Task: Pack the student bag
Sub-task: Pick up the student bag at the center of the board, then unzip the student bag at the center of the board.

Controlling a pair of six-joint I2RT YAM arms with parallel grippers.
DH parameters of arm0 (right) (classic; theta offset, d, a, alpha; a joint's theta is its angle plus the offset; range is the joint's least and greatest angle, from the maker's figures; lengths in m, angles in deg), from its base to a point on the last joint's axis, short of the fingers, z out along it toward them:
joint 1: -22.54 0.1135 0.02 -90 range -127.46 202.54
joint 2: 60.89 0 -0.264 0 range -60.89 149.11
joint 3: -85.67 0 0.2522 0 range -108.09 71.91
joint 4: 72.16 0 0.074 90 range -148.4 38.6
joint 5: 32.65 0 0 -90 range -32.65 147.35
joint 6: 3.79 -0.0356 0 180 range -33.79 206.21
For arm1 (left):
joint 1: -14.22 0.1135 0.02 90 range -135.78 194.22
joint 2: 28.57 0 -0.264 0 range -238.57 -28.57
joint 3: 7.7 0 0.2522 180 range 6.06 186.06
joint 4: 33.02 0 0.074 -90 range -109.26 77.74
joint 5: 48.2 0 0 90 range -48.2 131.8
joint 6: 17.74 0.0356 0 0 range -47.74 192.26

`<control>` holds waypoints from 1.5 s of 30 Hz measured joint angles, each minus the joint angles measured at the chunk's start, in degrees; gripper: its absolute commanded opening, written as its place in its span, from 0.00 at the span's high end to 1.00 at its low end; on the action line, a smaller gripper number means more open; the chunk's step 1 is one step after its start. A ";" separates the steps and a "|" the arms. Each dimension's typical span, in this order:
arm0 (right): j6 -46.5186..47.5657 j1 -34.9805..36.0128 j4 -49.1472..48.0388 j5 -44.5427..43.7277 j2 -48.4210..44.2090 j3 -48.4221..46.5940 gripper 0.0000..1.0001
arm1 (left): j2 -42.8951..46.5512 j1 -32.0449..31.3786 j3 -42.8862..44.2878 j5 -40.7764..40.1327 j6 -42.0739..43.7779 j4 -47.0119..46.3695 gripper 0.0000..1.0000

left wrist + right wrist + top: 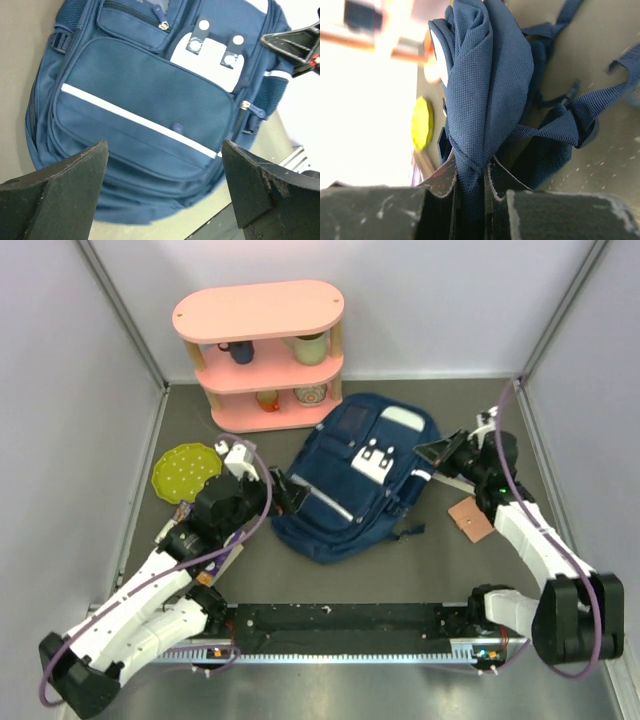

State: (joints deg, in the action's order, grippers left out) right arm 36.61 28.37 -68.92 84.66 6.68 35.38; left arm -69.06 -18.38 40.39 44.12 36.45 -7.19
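The student bag (350, 485), navy blue with a white stripe and a white buckled patch, is held up and tilted over the table's middle. My left gripper (291, 494) hovers at the bag's near-left edge, open wide. In the left wrist view the bag's front pocket (145, 100) fills the space beyond the spread fingers of the left gripper (164, 150), and nothing is between them. My right gripper (440, 452) is at the bag's right side. In the right wrist view it (470, 172) is shut on a bunched fold of the bag's padded blue fabric (485, 75), with straps (570, 125) trailing to the right.
A pink three-tier shelf (258, 315) with cups stands at the back, just behind the bag. A yellow-green plate (185, 470) lies to the left beside my left arm. A small brown flat piece (470, 518) rests right of the bag. A black rail (340, 625) runs along the near edge.
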 measured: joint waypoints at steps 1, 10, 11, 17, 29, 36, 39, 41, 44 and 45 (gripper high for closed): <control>-0.31 -0.70 2.34 -2.27 -1.95 -1.49 1.00 | -1.84 -2.10 2.62 -1.29 0.20 -0.61 0.01; -13.79 -5.75 9.46 -29.59 -11.04 3.26 1.00 | -17.64 -23.85 12.39 -15.98 1.77 -7.78 0.02; -15.19 -5.75 10.51 -31.19 -11.58 4.61 1.00 | -19.02 -26.12 12.35 -17.84 1.77 -8.20 0.03; -17.70 -5.42 16.72 -32.96 -16.85 6.93 1.00 | -27.26 -38.45 11.41 -26.29 1.22 -14.56 0.07; -20.04 -4.00 22.49 -32.87 -20.96 6.78 1.00 | -49.66 -50.10 14.51 -39.89 -1.11 -27.23 0.13; -21.68 -1.88 26.71 -31.28 -23.71 5.31 1.00 | -54.51 -50.10 16.15 -47.28 1.55 -37.68 0.18; -22.45 -1.05 28.30 -30.18 -24.94 5.29 1.00 | -56.65 -50.12 16.94 -49.92 2.80 -40.35 0.21; -22.73 -0.87 29.62 -29.53 -25.18 4.98 1.00 | -57.77 -50.14 17.05 -51.21 2.75 -41.59 0.24; -23.06 -0.74 30.82 -29.24 -25.22 4.11 1.00 | -58.80 -50.29 17.14 -52.83 2.80 -42.64 0.30; -23.10 -0.70 31.15 -29.16 -25.27 3.76 1.00 | -59.21 -50.31 17.33 -53.46 2.80 -42.91 0.32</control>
State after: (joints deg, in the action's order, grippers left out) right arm 13.51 27.67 -37.78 55.51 -18.59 39.14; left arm -128.27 -68.69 57.72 -9.34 39.24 -50.09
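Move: The left gripper is open and holds nothing. The buckle on the bag's free right side is about 21 cm to its right, 2 cm ahead and 10 cm below; the loose strap end on the board is some 27 cm right, 2 cm back and 20 cm below. The right gripper already pinches the bag's raised right edge. That buckle is roughly 7 cm left of it, 10 cm back and 8 cm below, and the tan wallet some 16 cm right, 12 cm back. Swing the left gripper up a little, then about 25 cm right, down and back around to the bag's buckle side, tipping the fingers up some 15 degrees and beginning to narrow them, still well open. With the right gripper keep the bag's edge pinched, carry it right, turning clockwise about 40 degrees, then ease it back towards the wallet. ##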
